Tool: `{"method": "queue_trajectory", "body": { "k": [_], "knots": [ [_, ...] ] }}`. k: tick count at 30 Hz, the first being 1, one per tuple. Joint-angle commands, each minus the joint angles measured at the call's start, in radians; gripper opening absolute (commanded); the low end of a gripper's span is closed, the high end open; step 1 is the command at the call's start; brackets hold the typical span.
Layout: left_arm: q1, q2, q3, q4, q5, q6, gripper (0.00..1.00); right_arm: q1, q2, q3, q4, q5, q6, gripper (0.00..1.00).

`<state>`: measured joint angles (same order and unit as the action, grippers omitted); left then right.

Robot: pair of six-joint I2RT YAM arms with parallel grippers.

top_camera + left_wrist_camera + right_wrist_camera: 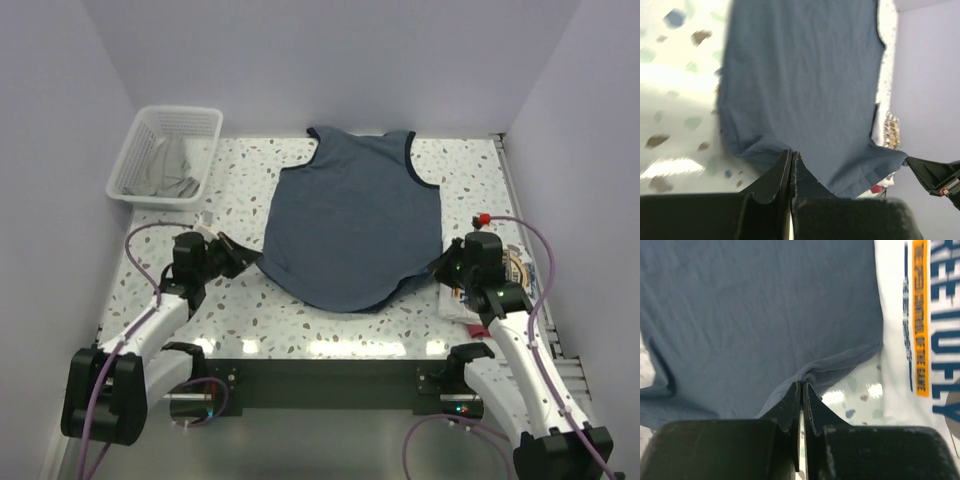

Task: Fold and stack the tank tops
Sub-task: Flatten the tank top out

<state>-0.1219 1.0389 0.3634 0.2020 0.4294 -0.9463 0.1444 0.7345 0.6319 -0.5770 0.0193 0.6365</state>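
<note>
The slate-blue tank top (pixel 350 220) lies spread flat in the middle of the table, neck toward the far wall. My left gripper (pixel 250 256) is shut on its near-left hem corner (pixel 765 150), jaws pressed together in the left wrist view (pixel 791 153). At the near-right hem corner my right gripper (pixel 441 266) is likewise shut, with cloth bunched at its tips (pixel 802 384). The white tank top (pixel 519 272), with blue and orange lettering (pixel 920 325), lies at the table's right edge, partly under my right arm.
A white mesh basket (pixel 135 160) stands at the far left corner with grey cloth (pixel 172 163) inside. White walls close in the table on the left, back and right. Speckled tabletop (pixel 200 310) shows on the near left.
</note>
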Motion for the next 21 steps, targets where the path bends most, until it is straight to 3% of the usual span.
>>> {"method": "queue_trajectory", "body": {
  "k": [1, 8, 12, 21],
  "knots": [
    [-0.004, -0.095, -0.055, -0.128, -0.083, 0.026, 0.0, -0.002, -0.016, -0.07, -0.075, -0.054, 0.018, 0.0],
    [-0.004, -0.2, -0.073, -0.341, -0.142, 0.073, 0.0, 0.0, -0.116, -0.104, -0.162, -0.107, 0.058, 0.0],
    [-0.004, -0.211, -0.061, -0.427, -0.181, 0.106, 0.0, 0.0, -0.165, -0.046, -0.314, -0.116, 0.064, 0.0],
    [0.001, -0.201, 0.107, -0.595, -0.303, 0.205, 0.0, 0.0, -0.187, 0.098, -0.538, -0.07, 0.077, 0.0]
  ]
}}
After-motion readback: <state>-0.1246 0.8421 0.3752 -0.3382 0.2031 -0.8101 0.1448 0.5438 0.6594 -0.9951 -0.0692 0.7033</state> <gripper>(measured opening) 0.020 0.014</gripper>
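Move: Back over the table from each hand is the spot where the pinched hem corner is being taken: about 6 cm back, 5 cm left and 9 cm below the left hand; about 9 cm back, straight in line and 12 cm below the right. The tank top's body centres some 17 cm ahead and 22 cm right of the left hand, 21 cm ahead and 18 cm left of the right. Level with the right hand, the folded white shirt sits 14 cm to its right. Keeping their pinches on the two hem corners, both hands draw the tank top back towards the table's near edge. The left goes about 6 cm back, 5 cm down and 5 cm left, rolling and tipping its fingers down; the right pulls some 8 cm back, first dipping about 5 cm, then climbing 4 cm, its fingertips tipping some 10 degrees down. ##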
